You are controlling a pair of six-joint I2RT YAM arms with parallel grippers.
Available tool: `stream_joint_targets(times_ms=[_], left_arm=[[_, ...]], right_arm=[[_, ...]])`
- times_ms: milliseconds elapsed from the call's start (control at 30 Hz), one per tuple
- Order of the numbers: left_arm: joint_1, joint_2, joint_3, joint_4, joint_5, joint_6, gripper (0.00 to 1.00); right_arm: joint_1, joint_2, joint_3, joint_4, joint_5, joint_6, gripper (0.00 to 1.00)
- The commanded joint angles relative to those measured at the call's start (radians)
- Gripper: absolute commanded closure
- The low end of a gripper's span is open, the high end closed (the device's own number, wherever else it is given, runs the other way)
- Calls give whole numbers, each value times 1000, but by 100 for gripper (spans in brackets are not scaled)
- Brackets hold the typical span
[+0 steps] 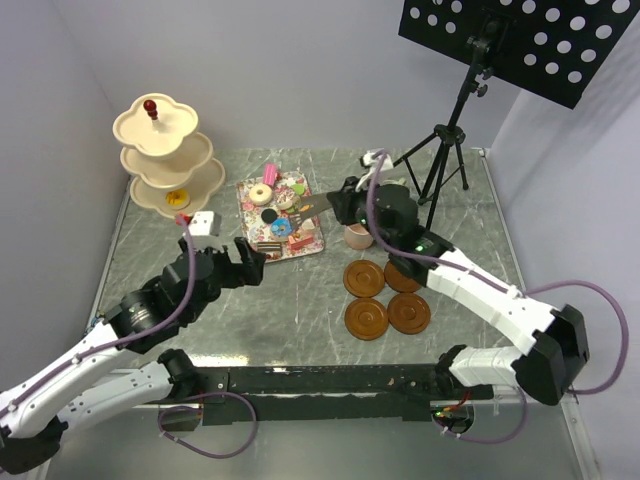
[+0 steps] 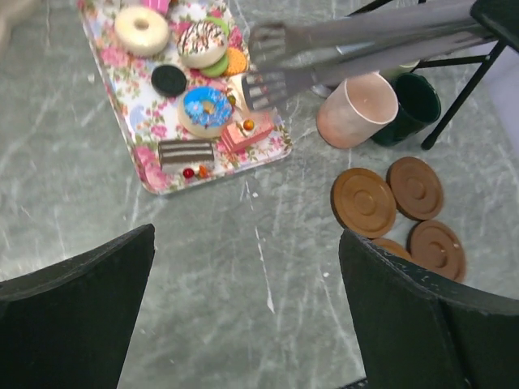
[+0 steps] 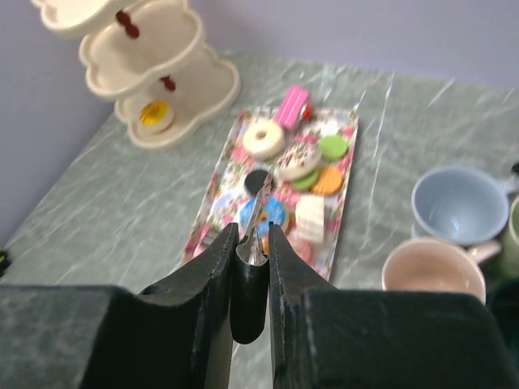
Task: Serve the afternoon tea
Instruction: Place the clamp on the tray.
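My right gripper (image 3: 251, 235) is shut on the handle of the metal tongs (image 3: 258, 212), whose tips hang over the toy cakes (image 3: 296, 160) on the floral tray (image 1: 313, 243). From above, that gripper (image 1: 343, 206) sits just right of the tray. My left gripper (image 2: 247, 308) is open and empty above bare table in front of the tray. A pink mug (image 2: 357, 109) and a dark green mug (image 2: 418, 101) stand right of the tray, and a light blue mug (image 3: 458, 207) behind them. Several brown saucers (image 1: 366, 318) lie nearer. The cream stand (image 1: 160, 150) holds a yellow cake (image 3: 154, 113) on its bottom tier.
A black tripod (image 1: 445, 150) with a perforated board (image 1: 520, 35) stands at the back right, close behind the mugs. A light green mug (image 3: 512, 231) shows at the right edge of the right wrist view. Walls close in the table at the back and left.
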Motion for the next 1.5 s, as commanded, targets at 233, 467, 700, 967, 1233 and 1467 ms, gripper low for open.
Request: stream_joint_targets(times_ms=[233, 467, 700, 967, 1233, 1467], left_arm=[[26, -81, 79, -300, 35, -334, 0], [26, -161, 61, -387, 51, -411, 0], [26, -189, 50, -401, 62, -429, 0], [26, -29, 51, -378, 105, -427, 0], [27, 185, -18, -121, 234, -569, 0], [131, 281, -5, -136, 208, -650, 0]], right_arm=[[205, 235, -100, 631, 402, -439, 91], [374, 295, -175, 782, 603, -566, 55], [466, 232, -154, 511, 651, -383, 12], [512, 107, 12, -26, 682, -46, 0], [226, 59, 132, -526, 149, 244, 0], [75, 249, 78, -436, -261, 128, 2]])
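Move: Ahead and to the left of the right hand, which already holds the clamp by its handle end, lies the tray: its middle is about 10 cm farther out, 12 cm to the left and some 22 cm below. The pink mug stands roughly 2 cm ahead and 6 cm to the right; the nearest brown coaster lies about 7 cm back and 6 cm to the right. From the open, empty left hand the tray is some 21 cm ahead and 2 cm to the right. Sweeping left and down, some 7 cm each, the right hand brings the clamp to the tray, then draws back about 7 cm while its fingers open wide and let go. It rises and swings right, then dips again, tipping down. The open left hand backs off left, then swings right and sinks, its fingers tipping down about 30 degrees. ##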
